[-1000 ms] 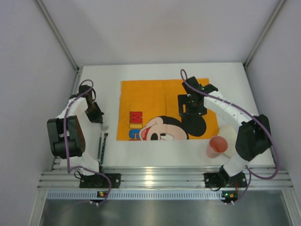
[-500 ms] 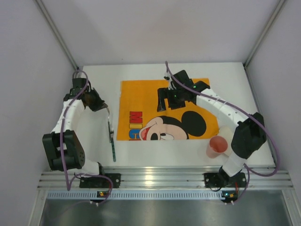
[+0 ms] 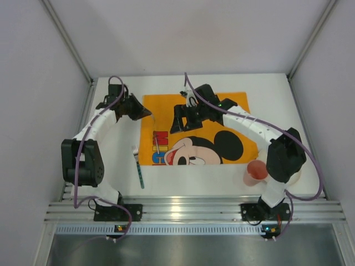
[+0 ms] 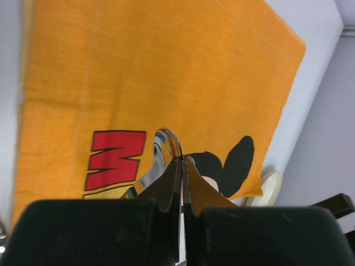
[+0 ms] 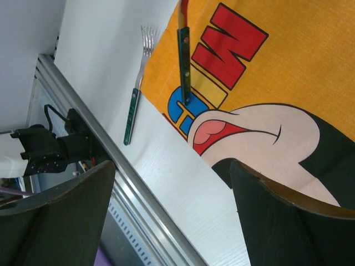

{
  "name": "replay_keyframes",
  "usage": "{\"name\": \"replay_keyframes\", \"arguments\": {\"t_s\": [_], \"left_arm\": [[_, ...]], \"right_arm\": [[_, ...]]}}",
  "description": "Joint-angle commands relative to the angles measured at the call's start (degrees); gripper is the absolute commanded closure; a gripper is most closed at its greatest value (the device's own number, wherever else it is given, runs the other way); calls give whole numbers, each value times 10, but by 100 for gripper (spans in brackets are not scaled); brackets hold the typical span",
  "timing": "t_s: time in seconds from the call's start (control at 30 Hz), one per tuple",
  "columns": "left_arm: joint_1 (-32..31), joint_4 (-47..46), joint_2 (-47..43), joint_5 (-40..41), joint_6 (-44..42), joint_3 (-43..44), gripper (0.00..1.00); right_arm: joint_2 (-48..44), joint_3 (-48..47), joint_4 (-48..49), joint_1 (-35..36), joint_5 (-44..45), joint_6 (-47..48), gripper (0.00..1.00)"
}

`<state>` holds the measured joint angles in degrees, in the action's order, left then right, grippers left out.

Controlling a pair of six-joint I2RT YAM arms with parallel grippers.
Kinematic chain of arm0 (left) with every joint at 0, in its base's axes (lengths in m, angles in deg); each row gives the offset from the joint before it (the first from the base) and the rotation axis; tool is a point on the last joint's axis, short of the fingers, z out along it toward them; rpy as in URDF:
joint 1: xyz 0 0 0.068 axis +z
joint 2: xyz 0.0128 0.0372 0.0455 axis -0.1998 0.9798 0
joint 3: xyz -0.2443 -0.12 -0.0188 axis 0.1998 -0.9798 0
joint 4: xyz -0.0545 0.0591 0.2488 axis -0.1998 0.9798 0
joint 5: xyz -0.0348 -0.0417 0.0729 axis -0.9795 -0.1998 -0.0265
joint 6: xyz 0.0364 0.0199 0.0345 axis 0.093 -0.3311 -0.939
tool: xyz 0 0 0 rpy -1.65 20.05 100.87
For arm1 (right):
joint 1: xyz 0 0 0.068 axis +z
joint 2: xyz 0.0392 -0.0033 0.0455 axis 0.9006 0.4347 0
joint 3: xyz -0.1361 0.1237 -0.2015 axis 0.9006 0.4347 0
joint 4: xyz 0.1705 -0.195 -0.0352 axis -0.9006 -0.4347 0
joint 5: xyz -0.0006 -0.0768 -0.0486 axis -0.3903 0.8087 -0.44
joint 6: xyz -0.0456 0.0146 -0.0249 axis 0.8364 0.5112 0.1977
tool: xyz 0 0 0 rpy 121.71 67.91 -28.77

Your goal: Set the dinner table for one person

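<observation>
My left gripper is shut on the shiny metal end of a green-handled piece of cutlery. It hangs over the left part of the orange Mickey Mouse placemat. A green-handled fork lies on the white dinner table just left of the placemat's near corner. My right gripper is open with nothing between its fingers, over the middle of the placemat.
A pink cup stands near the table's front right, beside a white plate partly hidden under the right arm. Grey walls close in the left, back and right. A metal rail runs along the near edge.
My left gripper has swung away from the near left, far and to the right, carrying the cutlery over the placemat's left edge. The right gripper has moved left across the placemat.
</observation>
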<state>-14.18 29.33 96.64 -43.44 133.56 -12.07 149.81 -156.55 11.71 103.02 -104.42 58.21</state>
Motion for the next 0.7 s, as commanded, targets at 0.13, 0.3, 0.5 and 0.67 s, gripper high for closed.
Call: {"name": "replay_keyframes", "arguments": {"t_s": [0.13, 0.3, 0.5, 0.67], "left_arm": [[-38, -103, 32, -56, 85, 72, 100], [-50, -132, 40, -90, 119, 86, 100], [-63, -156, 40, -113, 151, 95, 100], [-67, -173, 39, -127, 167, 89, 100]], "right_arm": [[42, -12, 54, 10, 8, 3, 18], [63, -19, 52, 10, 38, 15, 22], [88, -38, 53, 11, 52, 24, 27], [102, -54, 53, 14, 51, 25, 38]]}}
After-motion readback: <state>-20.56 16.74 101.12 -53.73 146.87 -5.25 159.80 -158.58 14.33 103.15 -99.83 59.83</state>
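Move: The spoon, gripped by its bowl end in the left hand, slants down and back; its green handle's middle lies about 9 cm to the right hand's left, 5 cm back and 9 cm below. From the right hand, the fork lies some 17 cm left, 15 cm back and 16 cm down, and the placemat's middle 9 cm right, 2 cm ahead and 16 cm down. The open right gripper is about 12 cm to the left hand's right, 7 cm back, roughly level. The spoon is carried to the robot's right and up towards the right gripper, about 8 cm across and 7 cm up, slightly forward at first, the left fingers keeping their hold while the wrist rolls its left side down. The right hand sinks roughly 6 cm and eases forward to meet the handle, its fingers narrowing but still well apart. ##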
